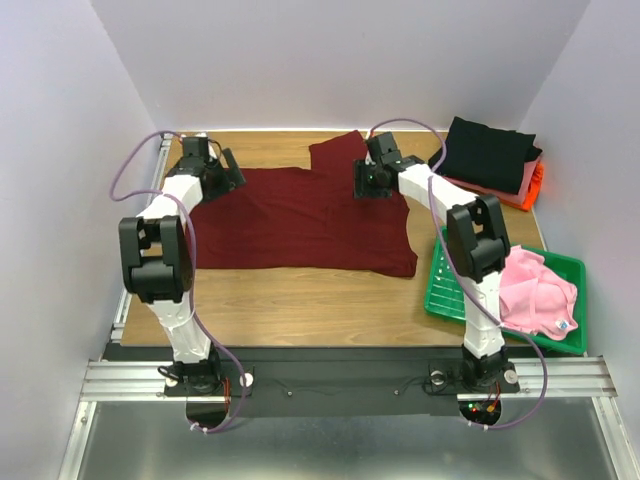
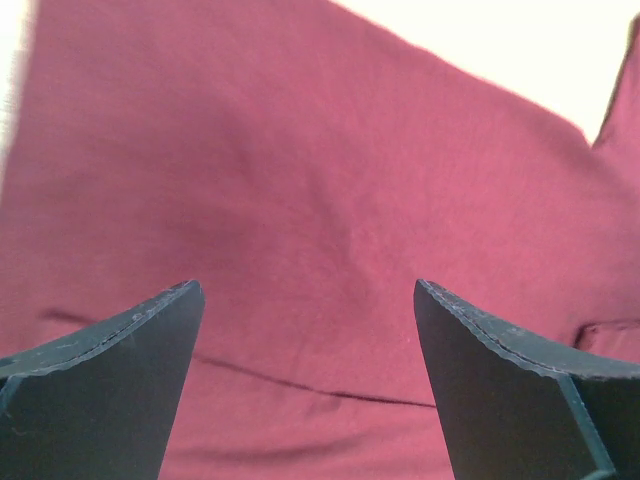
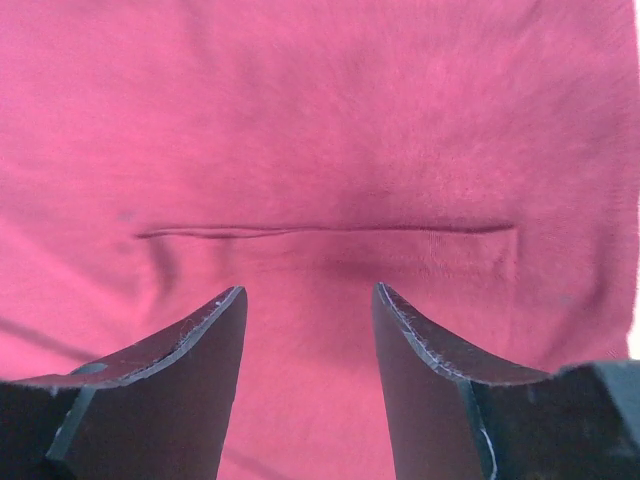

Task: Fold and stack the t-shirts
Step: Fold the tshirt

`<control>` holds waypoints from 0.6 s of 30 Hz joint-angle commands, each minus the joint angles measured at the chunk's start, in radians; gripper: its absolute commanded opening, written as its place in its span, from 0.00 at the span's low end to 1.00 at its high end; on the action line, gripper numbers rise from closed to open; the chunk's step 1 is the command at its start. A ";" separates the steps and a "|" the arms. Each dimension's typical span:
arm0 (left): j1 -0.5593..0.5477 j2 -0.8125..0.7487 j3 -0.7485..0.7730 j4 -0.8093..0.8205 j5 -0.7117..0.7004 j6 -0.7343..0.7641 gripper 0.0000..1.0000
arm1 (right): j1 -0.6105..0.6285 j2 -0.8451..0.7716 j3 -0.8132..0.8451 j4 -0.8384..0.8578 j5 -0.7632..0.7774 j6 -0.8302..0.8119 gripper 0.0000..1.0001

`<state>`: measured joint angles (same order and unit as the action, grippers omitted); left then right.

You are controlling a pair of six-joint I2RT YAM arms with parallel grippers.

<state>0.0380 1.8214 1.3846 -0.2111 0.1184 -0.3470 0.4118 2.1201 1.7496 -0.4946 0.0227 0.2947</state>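
A dark maroon t-shirt [image 1: 300, 215] lies spread across the middle of the wooden table [image 1: 300, 300]. My left gripper [image 1: 228, 172] hovers over its far left corner, jaws wide open with only cloth [image 2: 310, 200] showing between them. My right gripper [image 1: 368, 182] hangs over the shirt's far right part near a sleeve, jaws partly open, nothing between them but the cloth [image 3: 320, 150] and a hem seam [image 3: 320, 230]. A light pink t-shirt [image 1: 535, 290] lies in the green tray. A folded stack with a black t-shirt [image 1: 490, 152] on top of salmon and orange ones [image 1: 530, 180] sits at the far right.
The green plastic tray [image 1: 445, 280] stands at the right front, beside the right arm. White walls close in the table on three sides. Bare wood shows in front of the maroon shirt.
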 commanded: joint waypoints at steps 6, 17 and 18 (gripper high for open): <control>-0.015 0.079 -0.119 0.093 0.064 0.006 0.99 | -0.007 0.071 -0.067 0.094 0.019 0.006 0.59; -0.016 0.024 -0.266 0.055 -0.014 0.014 0.99 | -0.007 -0.046 -0.324 0.093 -0.016 0.058 0.59; -0.016 0.016 -0.288 0.049 -0.023 0.016 0.99 | -0.005 -0.067 -0.359 0.093 -0.018 0.063 0.59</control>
<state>0.0189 1.8679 1.1717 -0.0628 0.1509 -0.3408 0.4118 2.0777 1.4807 -0.3195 0.0216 0.3229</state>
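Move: The t-shirt lies spread under both hands. The left hand's patch of cloth is about 9 cm below, 2 cm back and 2 cm right; the shirt's near edge is roughly 18 cm back. The right hand's patch is some 6 cm straight below, with a stitched hem about 2 cm ahead of it; the outstretched sleeve lies around 10 cm ahead and 7 cm left of that hand, and the black stack 7 cm ahead and 27 cm right. Both hands set their parted fingertips down on the t-shirt and start dragging the cloth back towards the base. The left sinks about 8 cm, slanting back and to the right, then eases slightly farther back; the right drops nearly straight some 5.5 cm, then draws back about 3 cm. The fingers stay open. ##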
